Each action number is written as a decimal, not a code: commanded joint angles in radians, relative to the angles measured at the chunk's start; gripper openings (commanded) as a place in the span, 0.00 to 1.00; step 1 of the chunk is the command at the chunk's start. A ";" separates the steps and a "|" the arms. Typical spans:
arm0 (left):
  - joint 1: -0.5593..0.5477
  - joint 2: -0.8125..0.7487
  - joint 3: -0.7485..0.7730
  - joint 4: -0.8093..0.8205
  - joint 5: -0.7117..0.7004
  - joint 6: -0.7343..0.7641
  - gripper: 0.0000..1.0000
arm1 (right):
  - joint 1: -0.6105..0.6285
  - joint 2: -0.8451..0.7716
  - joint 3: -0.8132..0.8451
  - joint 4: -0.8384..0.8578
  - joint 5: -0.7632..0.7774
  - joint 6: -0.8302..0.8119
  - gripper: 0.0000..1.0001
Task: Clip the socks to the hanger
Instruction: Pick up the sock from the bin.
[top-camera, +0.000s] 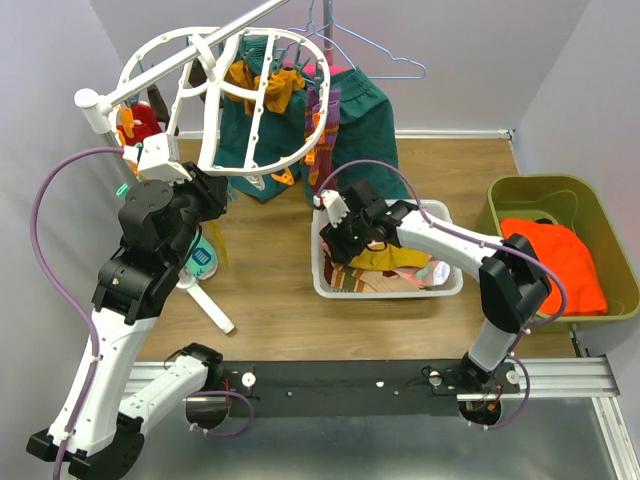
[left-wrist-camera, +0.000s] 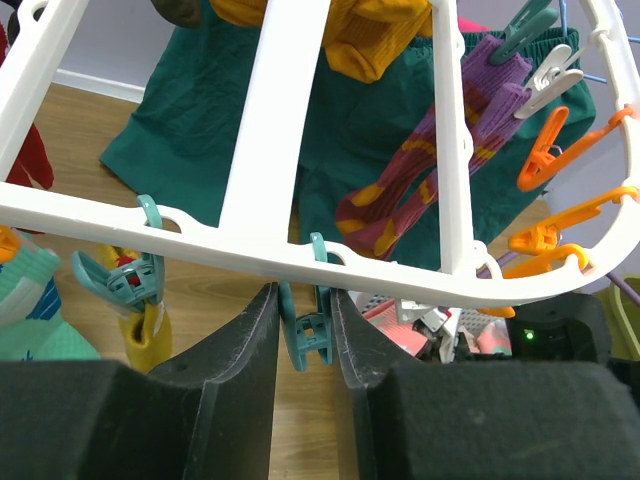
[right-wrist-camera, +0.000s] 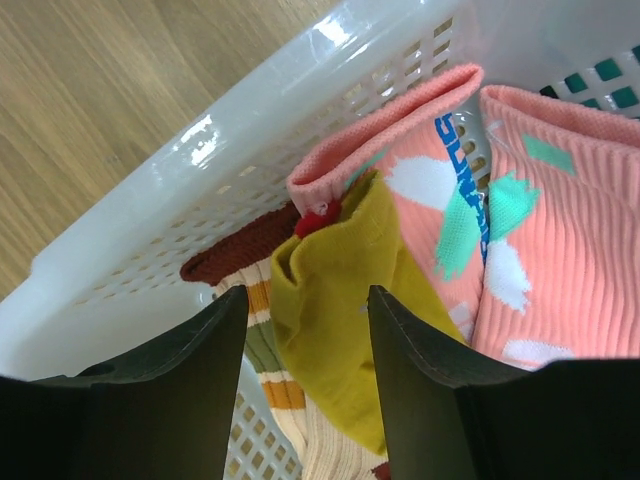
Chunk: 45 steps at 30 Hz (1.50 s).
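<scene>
The white lattice hanger (top-camera: 215, 100) hangs tilted at the back left, with socks clipped to it: a mustard one (left-wrist-camera: 375, 40) and a purple striped one (left-wrist-camera: 420, 190). My left gripper (left-wrist-camera: 303, 300) sits just under the frame's rim (left-wrist-camera: 270, 120), shut on a dangling teal clip (left-wrist-camera: 308, 335). More socks lie in the white mesh basket (right-wrist-camera: 250, 150): a mustard sock (right-wrist-camera: 330, 290), a pink one with teal patches (right-wrist-camera: 520, 240) and a cream striped one (right-wrist-camera: 265, 330). My right gripper (right-wrist-camera: 308, 300) is open inside the basket, its fingers either side of the mustard sock.
A dark green garment (top-camera: 370, 120) and wire hangers (top-camera: 370, 50) hang behind the frame. An olive bin (top-camera: 600, 210) with an orange cloth (top-camera: 560, 260) stands at the right. Orange clips (left-wrist-camera: 560, 150) dangle from the frame's right side; another teal clip (left-wrist-camera: 125, 280) holds a yellow sock (left-wrist-camera: 145, 335).
</scene>
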 joint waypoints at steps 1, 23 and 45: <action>0.000 -0.008 -0.005 -0.007 0.018 -0.005 0.00 | -0.001 0.038 0.020 0.012 -0.026 -0.027 0.56; 0.000 0.013 0.018 -0.004 0.018 -0.012 0.00 | 0.000 -0.355 0.079 0.124 -0.340 0.123 0.01; -0.001 0.021 0.013 -0.007 0.027 -0.039 0.00 | 0.299 -0.065 0.326 0.414 -0.075 0.154 0.01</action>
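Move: From the right hand, the middle of the yellow sock lies about 5 cm to the right, level fore and aft and some 3 cm below, its cuff between the open fingers. The pink socks are about 7 cm right and 4 cm ahead, the striped socks 7 cm right and 4 cm back, both slightly lower. The clip in the left fingers is roughly 20 cm left, 2 cm back and 29 cm up. From the left hand the yellow sock lies some 25 cm right, 2 cm ahead and 33 cm below. Dip the right gripper about 1 cm, shut the fingers on the yellow sock's cuff and lift it fast out of the bin, some 25 cm. Then carry it left and somewhat back towards the clip, sinking a little at the end, while swinging the fingers up about 40 degrees until they point nearly level to the left. Keep the left fingers on the clip. ##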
